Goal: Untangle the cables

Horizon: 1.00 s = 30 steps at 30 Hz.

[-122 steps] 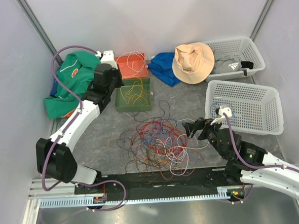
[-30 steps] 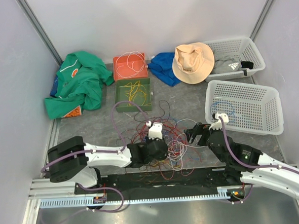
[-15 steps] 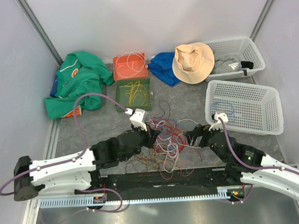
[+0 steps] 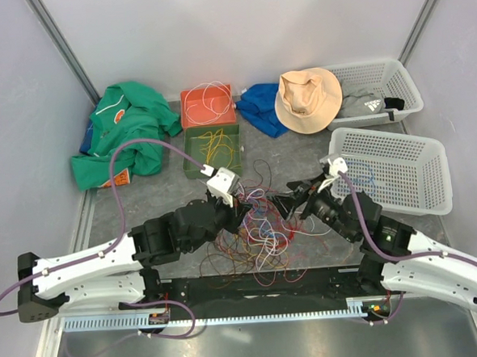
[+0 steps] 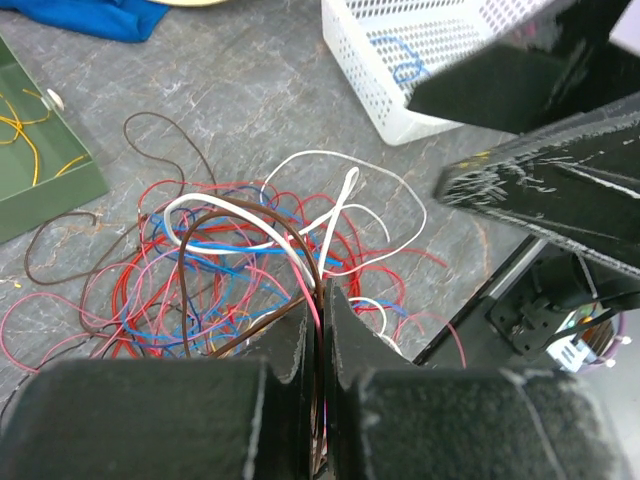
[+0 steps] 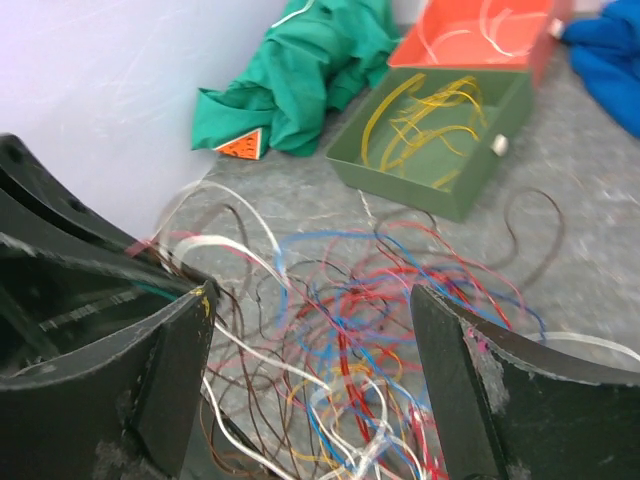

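The cables point(image 4: 262, 230) lie in a loose tangle of red, blue, white, brown and yellow strands on the grey table, in front of both arms. My left gripper point(image 4: 242, 204) is at the pile's back left. In the left wrist view its jaws point(image 5: 322, 300) are shut on a few brown and pink strands that rise from the cables point(image 5: 250, 235). My right gripper point(image 4: 293, 204) hangs at the pile's right edge, facing the left one. In the right wrist view the right gripper point(image 6: 315, 370) stands wide open above the cables point(image 6: 390, 330), with nothing pinched.
A green box point(image 4: 186, 153) of yellow wires and an orange box point(image 4: 209, 115) of white wire sit behind the pile. Green clothing point(image 4: 122, 133) lies back left. A blue cloth point(image 4: 260, 106), a hat point(image 4: 308, 100) and two white baskets point(image 4: 388, 173) point(image 4: 378, 85) fill the back right.
My left gripper has shut on a few strands in the pile and drawn them up and back. My right gripper has moved left toward the pile, its jaws slightly narrower.
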Motion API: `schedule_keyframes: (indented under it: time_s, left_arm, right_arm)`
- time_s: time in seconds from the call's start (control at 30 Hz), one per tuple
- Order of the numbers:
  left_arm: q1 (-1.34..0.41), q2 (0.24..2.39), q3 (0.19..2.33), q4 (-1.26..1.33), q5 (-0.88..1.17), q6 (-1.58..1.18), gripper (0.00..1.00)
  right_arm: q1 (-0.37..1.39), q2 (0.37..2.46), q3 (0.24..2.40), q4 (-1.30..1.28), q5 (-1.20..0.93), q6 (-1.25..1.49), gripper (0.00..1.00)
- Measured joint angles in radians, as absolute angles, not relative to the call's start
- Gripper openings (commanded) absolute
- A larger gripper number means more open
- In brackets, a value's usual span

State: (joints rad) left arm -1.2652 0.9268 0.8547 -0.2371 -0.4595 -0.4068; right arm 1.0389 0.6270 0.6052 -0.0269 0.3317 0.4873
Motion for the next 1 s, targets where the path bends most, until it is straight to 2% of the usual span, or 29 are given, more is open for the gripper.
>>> schedule_keyframes:
  time_s: [0.13,0.37,0.43,0.47,0.5,0.57,0.6,0.7,0.73,0.77,0.83,0.87,1.0]
  left_arm:
    - [-1.265,0.945,0.856,-0.252,-0.446,-0.397,0.02]
    - [-1.265,0.949,0.859,-0.254,-0.437,-0.393,0.02]
    - [-1.265,0.949,0.859,-0.254,-0.434,-0.393,0.02]
    - [-1.265,0.949,0.859,-0.254,-0.433,-0.393,0.02]
    - [-1.265,0.949,0.859,-0.254,-0.432,-0.393,0.02]
    - [-1.265,0.95,0.86,-0.254,-0.424,-0.393,0.02]
    - [-1.265,0.95,0.86,-0.254,-0.419,-0.393,0.02]
    - [-1.265,0.952,0.86,-0.256,-0.416,-0.393,0.02]
    - [-1.265,0.952,0.86,-0.259,-0.416,-0.393,0.07]
    - [-1.265,0.952,0.86,-0.262,-0.419,-0.394,0.32]
    - [-1.265,0.951,0.86,-0.272,-0.436,-0.397,0.56]
    - [-1.265,0.949,0.861,-0.283,-0.448,-0.4,0.98]
    - [-1.265,0.928,0.862,-0.34,-0.511,-0.435,1.0]
  right_arm:
    - [1.039,0.733,0.627,0.045,0.276,0.458,0.8]
    - [1.039,0.789,0.627,0.072,0.236,0.437,0.73]
    - [1.039,0.796,0.627,0.082,0.237,0.43,0.62]
    - [1.039,0.801,0.627,0.09,0.237,0.425,0.54]
    - [1.039,0.809,0.627,0.1,0.241,0.42,0.33]
    - [1.039,0.825,0.627,0.12,0.246,0.408,0.15]
    - [1.039,0.834,0.627,0.129,0.249,0.401,0.01]
    - [1.039,0.863,0.636,0.142,0.252,0.398,0.0]
    - [1.04,0.87,0.644,0.141,0.253,0.393,0.0]
    - [1.041,0.872,0.654,0.137,0.259,0.39,0.0]
    - [1.044,0.87,0.692,0.113,0.28,0.383,0.0]
    - [1.044,0.867,0.712,0.102,0.297,0.376,0.0]
    - [1.044,0.849,0.847,0.014,0.393,0.342,0.0]
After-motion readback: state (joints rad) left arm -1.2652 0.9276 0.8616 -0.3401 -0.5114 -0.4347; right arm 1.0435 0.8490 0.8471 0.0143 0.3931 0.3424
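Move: The white cable's loop, sticking out of the left fingers' bundle, lies about 5 cm left of the right hand, 1 cm ahead and 1 cm lower. From the left hand it is some 3 cm right and 2 ahead, level. The tangled pile is about 22 cm below, 2 ahead and 2 right of the left hand; the green bin some 24 ahead and 9 left, equally low. Right hand goes 5 cm left, pinches the white cable, then lifts 7 cm as the left fingers open. ##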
